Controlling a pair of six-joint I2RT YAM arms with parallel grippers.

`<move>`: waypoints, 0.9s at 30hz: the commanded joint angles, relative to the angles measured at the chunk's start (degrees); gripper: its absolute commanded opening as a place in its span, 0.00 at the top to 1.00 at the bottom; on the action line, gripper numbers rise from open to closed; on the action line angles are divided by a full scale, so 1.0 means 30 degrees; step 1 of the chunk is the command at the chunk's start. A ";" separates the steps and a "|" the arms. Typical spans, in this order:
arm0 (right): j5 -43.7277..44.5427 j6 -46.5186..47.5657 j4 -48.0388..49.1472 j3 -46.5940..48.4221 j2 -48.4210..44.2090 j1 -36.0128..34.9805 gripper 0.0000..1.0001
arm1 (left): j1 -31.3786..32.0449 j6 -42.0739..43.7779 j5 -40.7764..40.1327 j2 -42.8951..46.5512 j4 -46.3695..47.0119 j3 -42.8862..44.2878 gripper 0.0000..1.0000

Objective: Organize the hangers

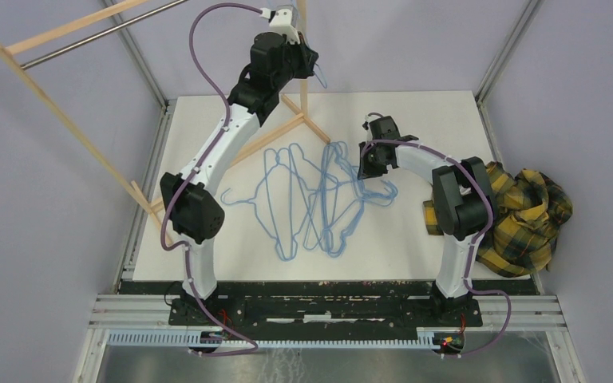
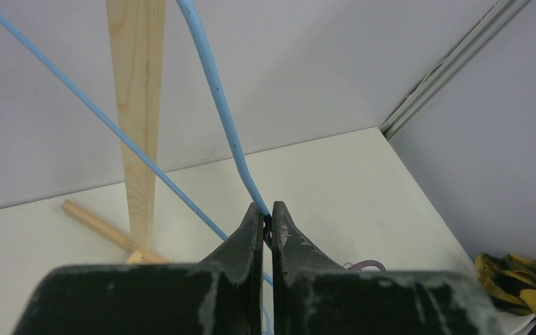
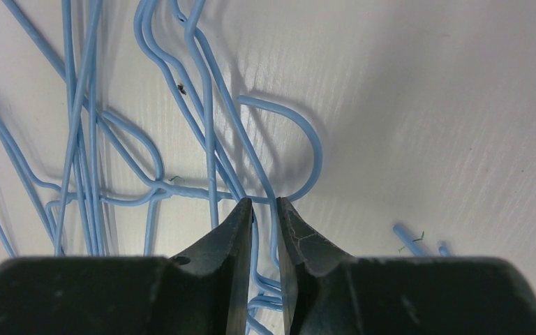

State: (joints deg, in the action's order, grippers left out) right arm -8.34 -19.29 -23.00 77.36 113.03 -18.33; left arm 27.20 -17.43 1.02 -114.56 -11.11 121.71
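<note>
Several light-blue wire hangers (image 1: pixel 319 199) lie tangled in a pile on the middle of the white table (image 1: pixel 415 120). My left gripper (image 1: pixel 311 68) is raised high at the back, beside the upright post of the wooden rack (image 1: pixel 302 48). In the left wrist view it (image 2: pixel 267 206) is shut on the wire of one hanger (image 2: pixel 220 98), which runs up and out of the top of the frame. My right gripper (image 1: pixel 367 170) hovers low over the pile's right side. Its jaws (image 3: pixel 264 202) stand a narrow gap apart, over hanger wires (image 3: pixel 209 139) that lie on the table beneath them.
The rack's metal rod (image 1: pixel 88 40) crosses the top left, and its slanted wooden legs (image 1: pixel 72 128) reach down to the table's left edge. A yellow plaid cloth (image 1: pixel 527 215) is bunched off the table's right edge. Walls with metal framing close in the back and sides.
</note>
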 commanded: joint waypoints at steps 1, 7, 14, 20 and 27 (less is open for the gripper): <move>-0.0033 -0.0046 0.0344 0.0417 0.0115 0.0145 0.73 | 0.0194 0.1254 0.0788 -0.0720 -0.1808 0.1546 0.97; -0.0105 -0.0129 0.0451 0.0162 0.0050 0.0193 0.73 | 0.0215 0.1388 -0.0009 -0.0148 -0.2066 0.0233 0.97; -0.0149 -0.0300 0.0656 -0.0464 -0.0412 0.0193 0.66 | 0.0204 0.1357 -0.0434 0.1241 -0.1414 -0.1903 0.78; -0.0071 -0.0527 0.1263 -0.1282 -0.1418 0.0191 0.51 | 0.0213 0.1587 0.0085 0.2611 -0.0587 -0.2795 0.58; -0.0385 -0.0648 0.1129 -0.1413 -0.1916 0.0179 0.48 | 0.0184 0.1880 0.0717 0.3945 -0.0441 -0.3438 0.09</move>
State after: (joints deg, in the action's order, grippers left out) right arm -8.93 -20.62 -20.56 73.56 110.32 -17.72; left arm 27.35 -14.61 0.16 -107.24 -11.70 113.03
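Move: The rack's rail, on which the hanger in the left hand belongs, crosses out of view about 9 cm ahead of that hand, 9 cm to its left and some 20 cm up. The rack's right post rises about 15 cm straight ahead. Below the right hand, roughly 3 cm down and 1 cm ahead, lie the next hanger's wires; two hook ends stick out some 5 cm back and 6 cm right. Still pinching the hanger by its lower corner, the left hand first eases down about 1.5 cm below the rail, then spreads its fingers to about three-quarters open and draws back some 3 cm, drifting left and coming up again at the end. The right hand stays within a centimetre over the hangers on the table, its fingers opening from a quarter to about half. ##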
